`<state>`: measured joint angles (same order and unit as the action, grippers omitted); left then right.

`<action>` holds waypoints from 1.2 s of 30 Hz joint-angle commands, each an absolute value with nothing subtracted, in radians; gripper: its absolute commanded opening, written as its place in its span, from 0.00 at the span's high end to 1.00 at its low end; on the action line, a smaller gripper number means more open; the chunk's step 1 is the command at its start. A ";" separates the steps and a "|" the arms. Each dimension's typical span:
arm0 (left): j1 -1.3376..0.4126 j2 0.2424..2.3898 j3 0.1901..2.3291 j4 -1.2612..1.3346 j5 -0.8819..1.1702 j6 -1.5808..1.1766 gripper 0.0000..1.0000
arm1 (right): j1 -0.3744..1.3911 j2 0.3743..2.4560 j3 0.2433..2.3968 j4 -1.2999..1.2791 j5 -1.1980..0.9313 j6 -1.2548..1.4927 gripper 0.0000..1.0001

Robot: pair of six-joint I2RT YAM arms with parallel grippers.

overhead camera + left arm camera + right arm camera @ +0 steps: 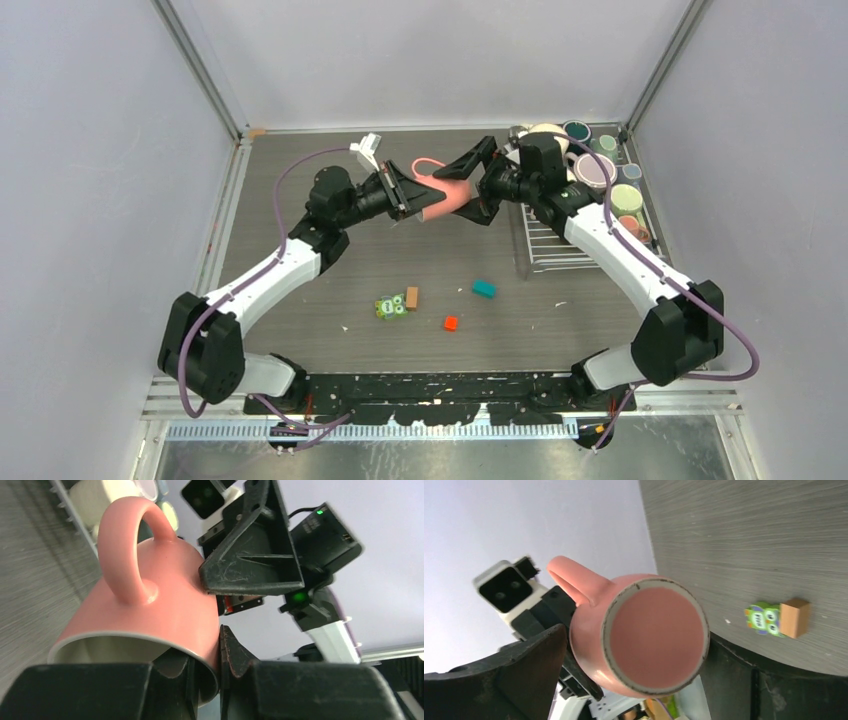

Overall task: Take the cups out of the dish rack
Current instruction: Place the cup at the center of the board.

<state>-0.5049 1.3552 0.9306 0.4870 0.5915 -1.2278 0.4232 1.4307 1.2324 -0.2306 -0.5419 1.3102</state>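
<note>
A mauve-pink cup (447,193) hangs on its side in mid-air over the middle of the table, handle up. My left gripper (415,197) is shut on its rim, one finger inside the mouth and one fingertip (235,650) against the outer wall (150,595). My right gripper (478,180) stands open around the cup's base (651,635), with its left finger (531,655) clear of the wall. The dish rack (550,252) lies at the right. Several cups stand at its far end, among them a mauve one (596,169) and a pale green one (626,198).
Small toy blocks lie on the table in front: a teal one (484,289), a red one (450,323), a green owl block (389,307) and a brown block (412,297). The white camera on my left wrist shows near the back edge. Walls close in left, right and behind.
</note>
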 commanded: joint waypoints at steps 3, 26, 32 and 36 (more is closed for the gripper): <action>-0.512 1.256 1.056 0.167 0.553 -0.980 1.00 | 0.424 1.318 1.290 -0.403 -0.378 1.103 0.00; -0.384 1.585 1.618 -0.833 -0.186 -0.397 1.00 | 0.410 1.103 1.295 -0.791 -0.003 0.754 0.00; -0.284 1.767 1.747 -0.874 -0.171 -0.358 1.00 | 0.411 1.095 1.292 -0.822 0.037 0.728 0.00; -0.239 1.894 1.830 -0.912 -0.149 -0.330 1.00 | 0.410 1.088 1.287 -0.831 0.036 0.723 0.00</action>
<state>-0.2790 1.8439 1.7164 -0.9001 -0.1310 -0.3885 0.4122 1.1194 1.2697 -0.8234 0.0044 0.7536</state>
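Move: The pink cup, mouth towards the left hand, is already pinched by its rim there; its body reaches about 4 cm right of and 3 cm below that hand. The bare far-left board lies some 14 cm ahead, 21 cm left and 31 cm below; the brown block is 10 cm back, 5 cm left, the owl toy 12 cm back, 9 cm left, both 30 cm down. From the right hand, the cup's middle is 4 cm left, the dish rack's roughly 28 cm right, 10 cm ahead, 24 cm below. The pink cup comes out from between the right hand's already open fingers and rides with the left hand, which keeps its rim pinch: down first, then left about 20 cm, swinging forward and steeply down towards the bare far-left board. That wrist rolls some 75 degrees until its fingers point down. The right hand backs off rightwards towards the rack and slightly back, fingers tipping down, staying open. ##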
